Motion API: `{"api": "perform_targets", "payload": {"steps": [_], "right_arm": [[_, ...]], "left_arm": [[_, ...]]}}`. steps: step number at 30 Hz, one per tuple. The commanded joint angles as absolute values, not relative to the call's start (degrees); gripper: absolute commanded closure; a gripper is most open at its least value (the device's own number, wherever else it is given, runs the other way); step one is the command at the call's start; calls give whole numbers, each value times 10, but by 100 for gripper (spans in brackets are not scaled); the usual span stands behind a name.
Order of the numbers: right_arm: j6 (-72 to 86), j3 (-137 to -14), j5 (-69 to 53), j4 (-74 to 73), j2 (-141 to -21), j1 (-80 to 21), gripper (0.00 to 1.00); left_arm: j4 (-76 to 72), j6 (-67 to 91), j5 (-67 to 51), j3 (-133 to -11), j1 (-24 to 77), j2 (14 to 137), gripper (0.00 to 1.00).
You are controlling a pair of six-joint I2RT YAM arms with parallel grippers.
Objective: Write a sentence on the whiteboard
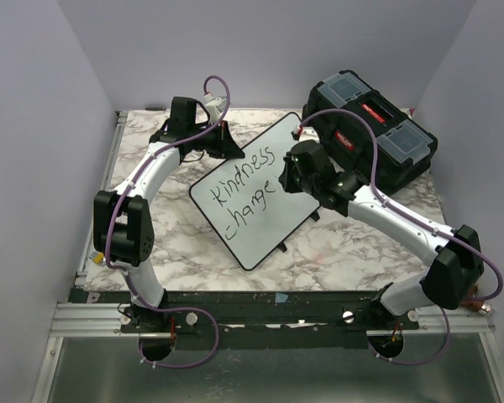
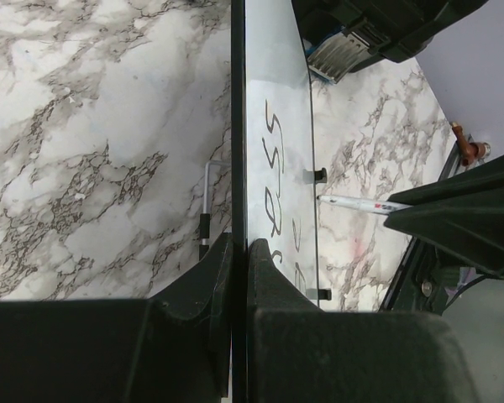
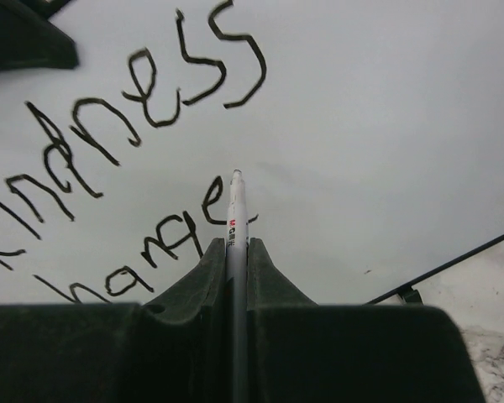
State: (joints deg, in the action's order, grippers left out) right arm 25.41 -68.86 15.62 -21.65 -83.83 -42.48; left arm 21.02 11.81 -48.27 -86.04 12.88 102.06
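Note:
The whiteboard (image 1: 254, 220) lies tilted on the marble table, with black lettering (image 1: 245, 183) reading "Kindness change" in two slanted lines. My left gripper (image 1: 221, 143) is at the board's far left edge. In the left wrist view, the left gripper (image 2: 239, 250) is shut on the whiteboard's (image 2: 277, 101) thin black frame. My right gripper (image 3: 237, 248) is shut on a white marker (image 3: 234, 217). The marker's tip is just right of the "e" of "change" (image 3: 151, 248), lifted clear of the whiteboard (image 3: 370, 126). From the left wrist the marker (image 2: 361, 204) also shows.
A black plastic toolbox (image 1: 374, 134) stands at the back right, close behind the right arm and next to the board's far corner. A bent metal leg of the board's stand shows behind the board's left edge. Lilac walls enclose the table on three sides.

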Motion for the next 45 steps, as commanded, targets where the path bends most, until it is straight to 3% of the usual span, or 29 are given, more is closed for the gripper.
{"api": "perform_targets", "payload": {"steps": [1, 14, 24, 45], "right_arm": [[245, -721, 167, -214, -809, -426, 99], [277, -653, 152, -179, -748, -426, 99], [278, -623, 159, -174, -715, -426, 99], [204, -627, 181, -128, -748, -411, 99]], "left_arm": [[222, 68, -493, -850, 151, 1010, 100], [176, 133, -521, -834, 154, 1005, 100], [238, 100, -469, -855, 154, 996, 100], [239, 74, -475, -846, 145, 987, 100]]}}
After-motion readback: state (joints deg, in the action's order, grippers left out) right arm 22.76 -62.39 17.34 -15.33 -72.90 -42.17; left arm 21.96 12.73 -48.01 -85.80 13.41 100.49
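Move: The right hand, holding the marker, has blank whiteboard for its tip about 3 cm ahead and some 6 cm below, straight ahead of it. The final "e" of "change" is roughly 3 cm ahead, 3 cm left and 7 cm down; the last "s" of "kindness" lies about 10 cm ahead and 4 cm left. From the left hand, gripping the board's upper-left edge, that blank spot is some 11 cm right and 7 cm back. Upwards first and quickly, the right hand carries the already clear marker about 4.5 cm farther off the board by the "e", then eases back and to the right about 2 cm each, coming slightly forward again at the end. The wrist tips the marker nose-up by some 10 degrees, the fingers keeping their grip. The left hand keeps pinching the board's edge, almost still. ##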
